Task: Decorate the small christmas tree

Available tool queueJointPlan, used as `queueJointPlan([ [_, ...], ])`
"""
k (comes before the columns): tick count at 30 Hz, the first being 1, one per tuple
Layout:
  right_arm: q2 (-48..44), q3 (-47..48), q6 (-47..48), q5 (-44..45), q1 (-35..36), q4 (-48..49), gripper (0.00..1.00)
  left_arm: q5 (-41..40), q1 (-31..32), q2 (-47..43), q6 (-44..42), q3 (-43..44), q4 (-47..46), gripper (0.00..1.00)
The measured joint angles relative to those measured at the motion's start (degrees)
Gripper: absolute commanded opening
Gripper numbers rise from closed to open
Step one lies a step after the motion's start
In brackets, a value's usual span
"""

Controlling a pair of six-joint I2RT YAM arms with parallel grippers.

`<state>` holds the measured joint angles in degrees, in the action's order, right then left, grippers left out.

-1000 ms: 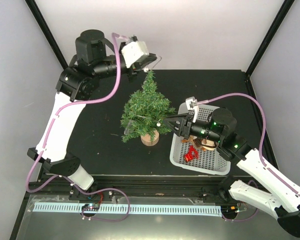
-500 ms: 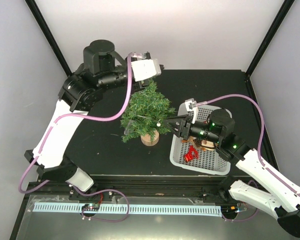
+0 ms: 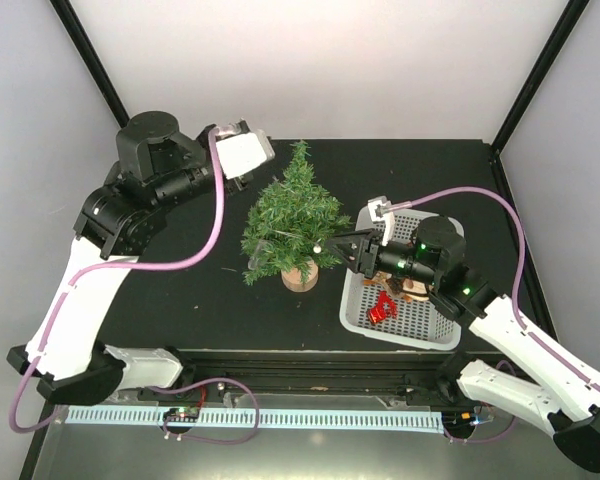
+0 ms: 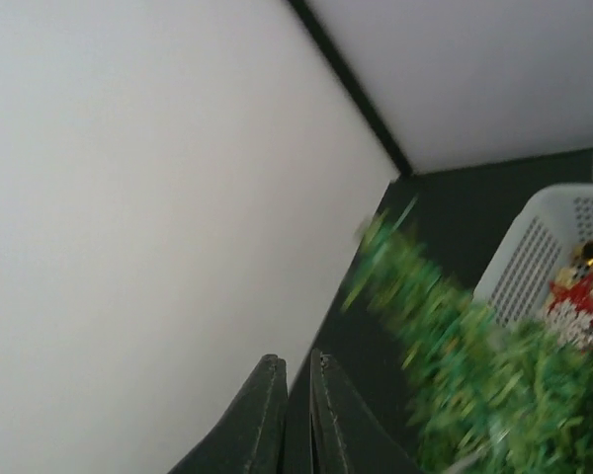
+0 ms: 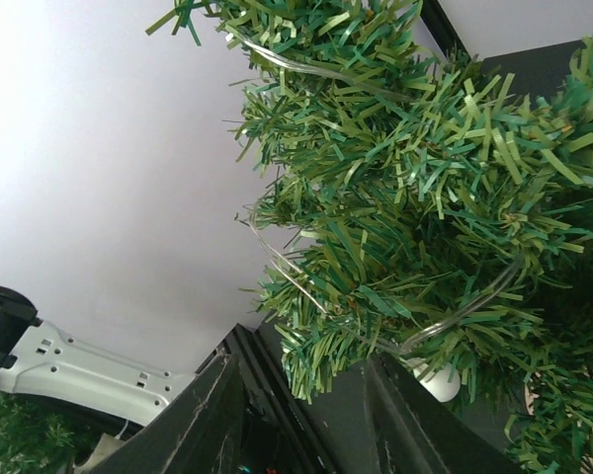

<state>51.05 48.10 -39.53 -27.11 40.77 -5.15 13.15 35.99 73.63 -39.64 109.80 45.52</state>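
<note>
The small christmas tree [image 3: 294,222] stands upright on its wooden disc base [image 3: 300,276] in the middle of the black table. A clear wire [image 5: 287,272] with a white bulb [image 5: 437,380] runs through its branches. My right gripper [image 3: 330,244] is at the tree's lower right side, and in the right wrist view it [image 5: 301,370] is open with a branch tip hanging between the fingers, untouched. My left gripper [image 4: 295,360] is shut on nothing and held up and left of the tree top [image 4: 381,232], apart from it.
A white basket [image 3: 428,330] to the right of the tree holds a red ornament [image 3: 383,308] and a brown one [image 3: 416,290]; my right arm reaches over it. The black frame posts [image 3: 92,62] and pale walls close in the back and sides.
My left arm has swung left and toward the front, away from the tree top, with its gripper staying shut. The right gripper has held its place at the lower branches.
</note>
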Motion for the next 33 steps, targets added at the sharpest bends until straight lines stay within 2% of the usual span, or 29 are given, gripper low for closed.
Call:
queueJointPlan([
  [2, -0.1, 0.2, 0.4, 0.5, 0.0, -0.9, 0.36, 0.3, -4.0, -1.0, 1.4, -3.8, -1.3, 0.17],
  [5, -0.3, 1.1, 1.2, 1.6, 0.0, -2.3, 0.36, 3.6, -11.8, -1.4, 4.3, -8.6, -1.5, 0.34],
  [7, -0.6, 1.9, 1.7, 2.2, 0.0, -3.2, 0.36, 7.4, -16.3, 0.3, 5.9, -8.8, -0.5, 0.44],
  [9, -0.7, 2.4, 2.1, 2.7, 0.0, -3.9, 0.36, 12.8, -20.4, 2.7, 7.6, -8.8, 0.9, 0.50],
  [12, -0.8, 2.6, 2.5, 3.3, 0.0, -4.7, 0.36, 18.6, -23.5, 5.7, 8.9, -9.9, 3.0, 0.57],
  [17, -1.0, 2.5, 3.3, 4.6, -0.1, -6.3, 0.36, 24.7, -23.9, 5.5, 9.3, -20.0, 3.7, 0.60],
  [19, -1.4, 2.5, 3.3, 4.9, -0.1, -7.1, 0.36, 25.2, -23.9, 5.1, 9.4, -23.1, 3.3, 0.63],
  [26, -2.8, 2.7, 4.4, 7.7, -0.3, -11.8, 0.37, 21.2, -24.7, -0.3, 12.3, -34.7, -2.5, 0.85],
  [29, -2.5, 4.7, 5.7, 9.7, -0.6, -16.0, 0.38, 20.5, -29.3, -2.8, 16.2, -36.6, -4.7, 0.89],
  [31, -2.1, 6.7, 6.4, 11.6, -0.9, -18.8, 0.39, 21.5, -34.8, -3.3, 18.5, -36.4, -5.2, 0.89],
  [33, -1.5, 9.0, 7.2, 14.2, -1.4, -21.6, 0.45, 23.0, -40.2, -2.9, 19.3, -35.1, -3.6, 0.90],
])
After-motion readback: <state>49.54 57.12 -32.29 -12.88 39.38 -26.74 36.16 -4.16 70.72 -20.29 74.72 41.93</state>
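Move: The tree's middle is about 8 cm to the left hand's right, level with it in reach and some 26 cm below. The right hand is close beside the tree: its middle lies about 5 cm ahead, 7 cm left and 6 cm lower, with a white bulb some 3 cm to the hand's left and 1 cm ahead. The ornaments in the basket lie roughly 14 cm right, 1 cm back and 28 cm below the right hand. Away from the tree top, the left hand sinks some 20 cm, at first swinging forward and left, then sweeps left beside the tree while its nearly shut fingers open wide and its wrist tips about 40 degrees down and turns counter-clockwise. The right hand draws about 5 cm right, off the white bulb, drifting slightly forward and turning clockwise, fingers staying part-open. ##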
